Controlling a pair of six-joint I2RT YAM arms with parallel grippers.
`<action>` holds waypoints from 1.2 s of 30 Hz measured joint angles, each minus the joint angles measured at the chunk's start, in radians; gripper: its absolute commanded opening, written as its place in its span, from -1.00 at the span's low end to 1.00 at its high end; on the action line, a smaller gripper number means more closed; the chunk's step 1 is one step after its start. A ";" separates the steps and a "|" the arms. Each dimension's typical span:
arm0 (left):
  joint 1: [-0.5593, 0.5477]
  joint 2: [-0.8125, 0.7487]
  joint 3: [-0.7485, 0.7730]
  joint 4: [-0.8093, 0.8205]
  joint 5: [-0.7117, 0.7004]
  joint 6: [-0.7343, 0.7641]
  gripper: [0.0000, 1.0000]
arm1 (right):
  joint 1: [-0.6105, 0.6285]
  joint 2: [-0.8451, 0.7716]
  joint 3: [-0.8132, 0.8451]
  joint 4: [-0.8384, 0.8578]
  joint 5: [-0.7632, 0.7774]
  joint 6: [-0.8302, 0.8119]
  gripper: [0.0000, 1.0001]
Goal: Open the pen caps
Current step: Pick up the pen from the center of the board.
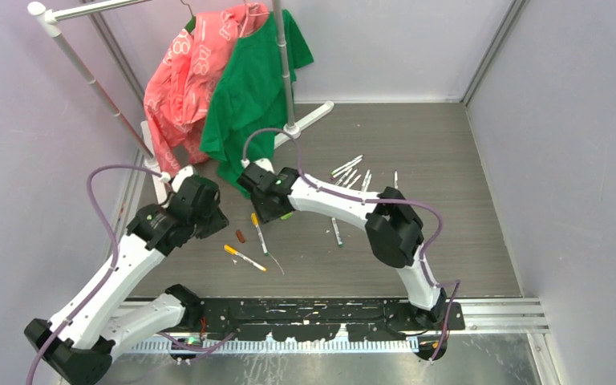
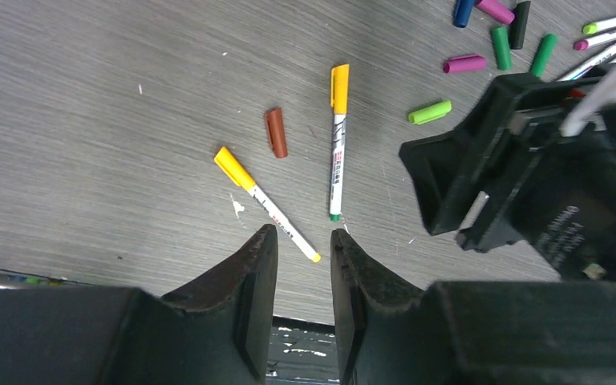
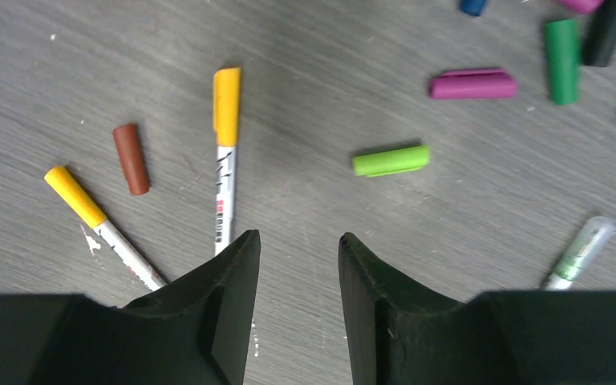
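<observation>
Two pens lie with caps on: one with an orange-yellow cap (image 3: 225,104) and one with a yellow cap (image 3: 74,196); they also show in the left wrist view as the orange-capped pen (image 2: 338,152) and the yellow-capped pen (image 2: 266,204). A loose brown cap (image 3: 131,158) lies between them. Loose caps in light green (image 3: 391,160), magenta (image 3: 472,84), green (image 3: 562,50) and black (image 3: 605,32) lie to the right. My right gripper (image 3: 298,241) hovers open and empty just beside the orange-capped pen. My left gripper (image 2: 303,241) is open and empty near the yellow-capped pen's tip.
A clothes rack (image 1: 287,72) with a pink and a green shirt (image 1: 249,88) stands at the back left. Several uncapped pens (image 1: 349,172) lie behind the right arm, one more (image 1: 336,231) under it. The right gripper's body (image 2: 529,176) sits close to my left gripper.
</observation>
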 measured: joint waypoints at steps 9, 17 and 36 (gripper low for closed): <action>0.000 -0.095 -0.029 -0.059 -0.010 -0.016 -0.37 | 0.083 0.126 0.112 -0.066 -0.008 0.026 -0.06; 0.000 -0.145 -0.046 -0.083 -0.011 -0.016 -0.37 | 0.104 0.188 0.135 -0.090 -0.020 0.049 -0.06; 0.000 -0.153 -0.074 -0.095 -0.018 -0.033 -0.37 | 0.104 0.223 0.111 -0.062 -0.077 0.071 -0.78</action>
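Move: The yellow-capped pen lies with its middle about 2 cm back, 5 cm left and 8 cm below my right hand; its cap points away from me. The brown cap is 5 to 6 cm left of that pen, level with it. The second yellow pen lies 4 cm left and 7 cm back of it, and the lime cap 3 cm ahead and 4 cm right of my right hand. From my left hand, the pen is roughly 5 cm ahead, 9 cm right and 17 cm down. I lower my right hand about 7 cm while drawing it back some 5 cm and left about 4 cm, onto the white barrel toward the pen's green end, tipping the fingers slightly steeper. Once down, I close them until they pinch the barrel. Meanwhile my left hand backs off about 4 cm, back and left, away from the pen. ##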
